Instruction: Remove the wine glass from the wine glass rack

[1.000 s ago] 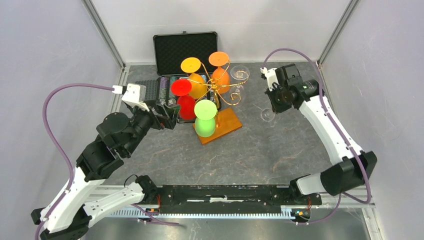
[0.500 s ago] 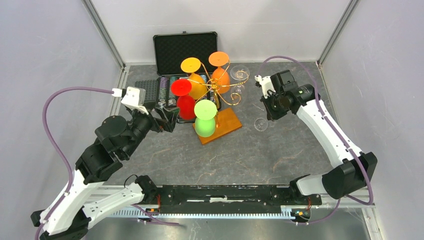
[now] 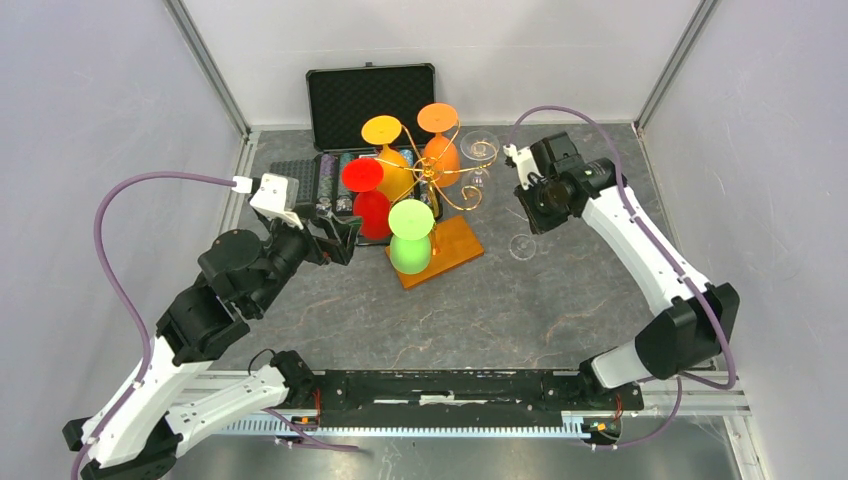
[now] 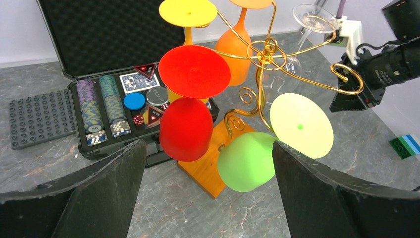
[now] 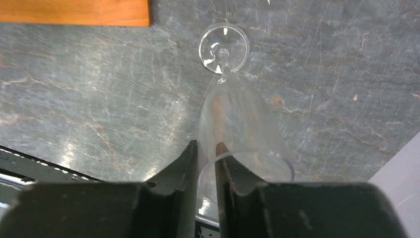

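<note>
The wine glass rack, golden wire on an orange-brown wooden base, carries red, yellow, orange and green glasses upside down, plus one clear glass. My right gripper is right of the rack, starting to open at the rim of a clear wine glass, one finger inside the bowl and one outside; its foot stands on the table. My left gripper is open and empty, left of the rack, facing the red glass and green glass.
An open black case of chips stands behind the rack, also in the left wrist view. A dark studded baseplate lies at the left. A small green and blue brick lies at the right. Walls enclose the table.
My right gripper has carried the clear glass a little left and toward the near side. My left gripper has stayed nearly still.
</note>
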Controlling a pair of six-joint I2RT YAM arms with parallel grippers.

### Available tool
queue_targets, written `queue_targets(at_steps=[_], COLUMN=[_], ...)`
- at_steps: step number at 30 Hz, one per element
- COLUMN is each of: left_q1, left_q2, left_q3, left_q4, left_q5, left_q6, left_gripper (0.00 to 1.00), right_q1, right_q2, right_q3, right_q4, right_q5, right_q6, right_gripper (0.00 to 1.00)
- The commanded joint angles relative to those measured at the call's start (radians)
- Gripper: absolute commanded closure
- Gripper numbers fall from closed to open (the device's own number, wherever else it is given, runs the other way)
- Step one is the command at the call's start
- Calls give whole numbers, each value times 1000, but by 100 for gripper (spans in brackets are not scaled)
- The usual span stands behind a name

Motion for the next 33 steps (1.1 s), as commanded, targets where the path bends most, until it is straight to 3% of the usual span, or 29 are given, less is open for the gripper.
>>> queue_targets(at_steps=[1, 6, 26, 33], left_q1=[-2, -2, -2, -3], left_q2=[4, 5, 3, 9], left_q3=[-5, -5, -6, 4], left_q4=[42, 42, 38, 27], left_q5=[-3, -4, -19, 0], left_q6=[45, 47, 54, 44], left_gripper=[0, 0, 0, 0], right_q1=[-1, -1, -5, -5], right_q2=[50, 74, 157, 36], right_q3=[-7, 26, 375, 331], right_q4=[-37, -39, -40, 90], right_q5=[60, 87, 160, 166], right_q6=[-3, 2, 113, 182], right_gripper=[73, 59, 52, 38])
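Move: At the right hand's fingertips, already parted a little, is the left side of the clear wine glass's rim; the glass's middle lies about 2 cm to the right and 8 cm below, level in reach. A second clear glass hangs about 10 cm left, 3 cm ahead and 8 cm above; the rack's wooden base is some 17 cm left, 1 cm back and 16 cm lower. From the left hand the wine glass is roughly 34 cm right, 11 cm ahead and 26 cm below. Letting go of the wine glass's rim, the right hand spreads its fingers from slightly parted to a bit over half open while dipping 1.5 cm and easing 1 cm right. Then it rises and goes forward off the glass, finishing about 7 cm farther out and 7 cm higher, the fingers swinging forward-up and clockwise by some 15 degrees altogether. ##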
